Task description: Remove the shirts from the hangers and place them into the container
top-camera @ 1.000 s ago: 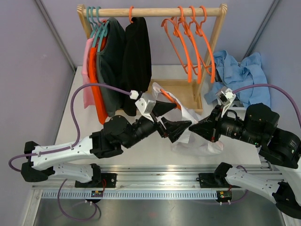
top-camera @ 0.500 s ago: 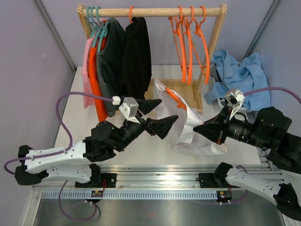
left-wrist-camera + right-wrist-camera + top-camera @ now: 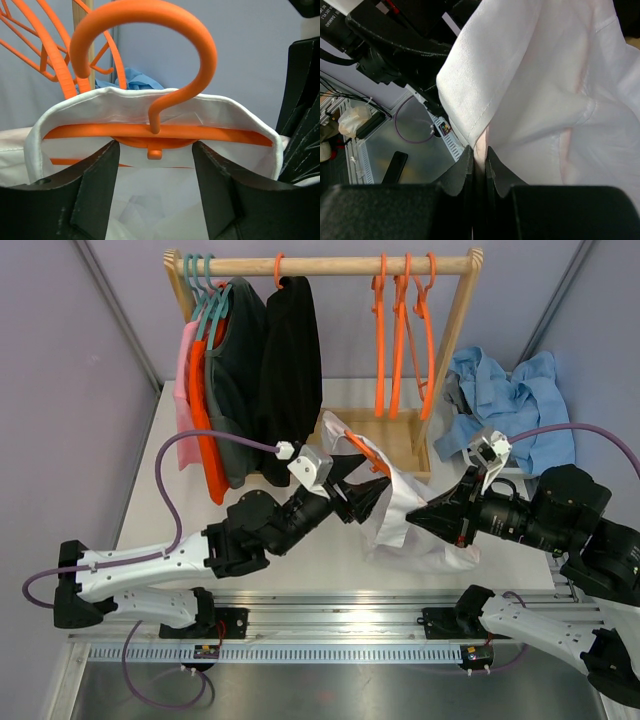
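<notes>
A white collared shirt [image 3: 420, 535] is held up over the table on an orange hanger [image 3: 362, 452]. My left gripper [image 3: 372, 486] stands open at the collar. In the left wrist view its fingers [image 3: 97, 175] flank the hanger's middle [image 3: 155, 137], below the hook, with a gap on each side. My right gripper [image 3: 410, 516] is shut on a fold of the white shirt [image 3: 545, 75], pinched thin between its fingertips [image 3: 465, 165]. Pink [image 3: 186, 390], orange [image 3: 207, 445], dark grey [image 3: 238, 380] and black [image 3: 292, 360] shirts hang on the rail. The container is hidden under a heap of light blue shirts [image 3: 510, 405].
The wooden rack [image 3: 320, 264] stands at the back with three empty orange hangers [image 3: 400, 340] on its right half and teal hangers [image 3: 203, 285] on the left. Its flat wooden base [image 3: 395, 435] lies behind the white shirt. Grey walls close in both sides.
My left gripper is at the hanger's neck, and its jaws have narrowed around it. The empty hangers are still swinging. The right gripper keeps its grip and has barely moved.
</notes>
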Available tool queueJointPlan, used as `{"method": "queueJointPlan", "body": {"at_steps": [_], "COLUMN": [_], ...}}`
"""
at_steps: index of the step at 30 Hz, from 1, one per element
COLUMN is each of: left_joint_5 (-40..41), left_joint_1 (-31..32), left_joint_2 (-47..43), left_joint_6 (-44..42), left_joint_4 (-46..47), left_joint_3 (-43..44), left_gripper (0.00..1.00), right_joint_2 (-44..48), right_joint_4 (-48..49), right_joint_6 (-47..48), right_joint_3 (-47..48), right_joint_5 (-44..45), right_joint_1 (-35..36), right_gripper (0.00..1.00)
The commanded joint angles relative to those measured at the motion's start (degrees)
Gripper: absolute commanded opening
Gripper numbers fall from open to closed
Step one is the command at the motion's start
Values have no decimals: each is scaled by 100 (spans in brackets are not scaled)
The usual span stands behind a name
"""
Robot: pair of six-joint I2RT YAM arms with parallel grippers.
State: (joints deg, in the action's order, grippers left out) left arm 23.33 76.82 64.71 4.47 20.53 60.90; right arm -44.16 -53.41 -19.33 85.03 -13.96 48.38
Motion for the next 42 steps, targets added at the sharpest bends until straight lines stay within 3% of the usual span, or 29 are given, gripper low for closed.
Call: {"method": "queueJointPlan", "body": {"at_steps": [1, 6, 16, 33, 37, 42], "left_joint_5": [-110, -101, -277, -303, -242, -66], "left_joint_1": [18, 35, 123, 35, -9, -53], "left_joint_2": [-46, -160, -644, 94, 200, 279], "left_joint_6": [-60, 18, 151, 36, 63, 63], "left_joint_4": [495, 530, 811, 1040, 1163, 1234], "left_joint_3": [326, 238, -26, 422, 457, 484], "left_gripper": [58, 46, 47, 43, 36, 15], "right_joint_2": [21, 39, 74, 39, 39, 109], "right_joint_4": [568, 516, 445, 700, 762, 797], "right_joint_6": [-9, 44, 79, 17, -9, -9], "right_joint_3": [-13, -31, -92, -206, -259, -294], "right_joint_5": [-213, -81, 68, -257, -362, -389], "right_joint_1": [31, 31, 40, 31, 31, 31], "right_gripper": [0, 0, 0, 0, 0, 0]}}
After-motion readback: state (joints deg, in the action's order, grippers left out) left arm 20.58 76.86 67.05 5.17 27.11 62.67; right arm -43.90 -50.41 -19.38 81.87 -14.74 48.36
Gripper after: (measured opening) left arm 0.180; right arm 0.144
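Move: The orange hanger inside the white shirt's collar sits right at the left hand's fingertips, its neck about 2 cm ahead, 1 cm to the right and 1 cm higher. The black shirt hangs some 28 cm ahead and 17 cm left, while the empty orange hangers are about 28 cm ahead, 3 cm right and a dozen above. From the right hand, still pinching the collar, that hanger lies about 10 cm ahead, 6 cm left and 4 cm up. The left hand narrows its fingers around the hanger's neck from two-thirds open to just under half, then backs off about 2 cm while rising some 5 cm and edging left above the collar, its fingertips tilting up about 10 degrees. It then comes down 2 cm and moves about 4 cm back to the right beside the hook, bringing its fingers nearly shut in front of the hanger's bar, with no firm grip to be seen, while the right hand keeps its pinch on the collar almost in place. ##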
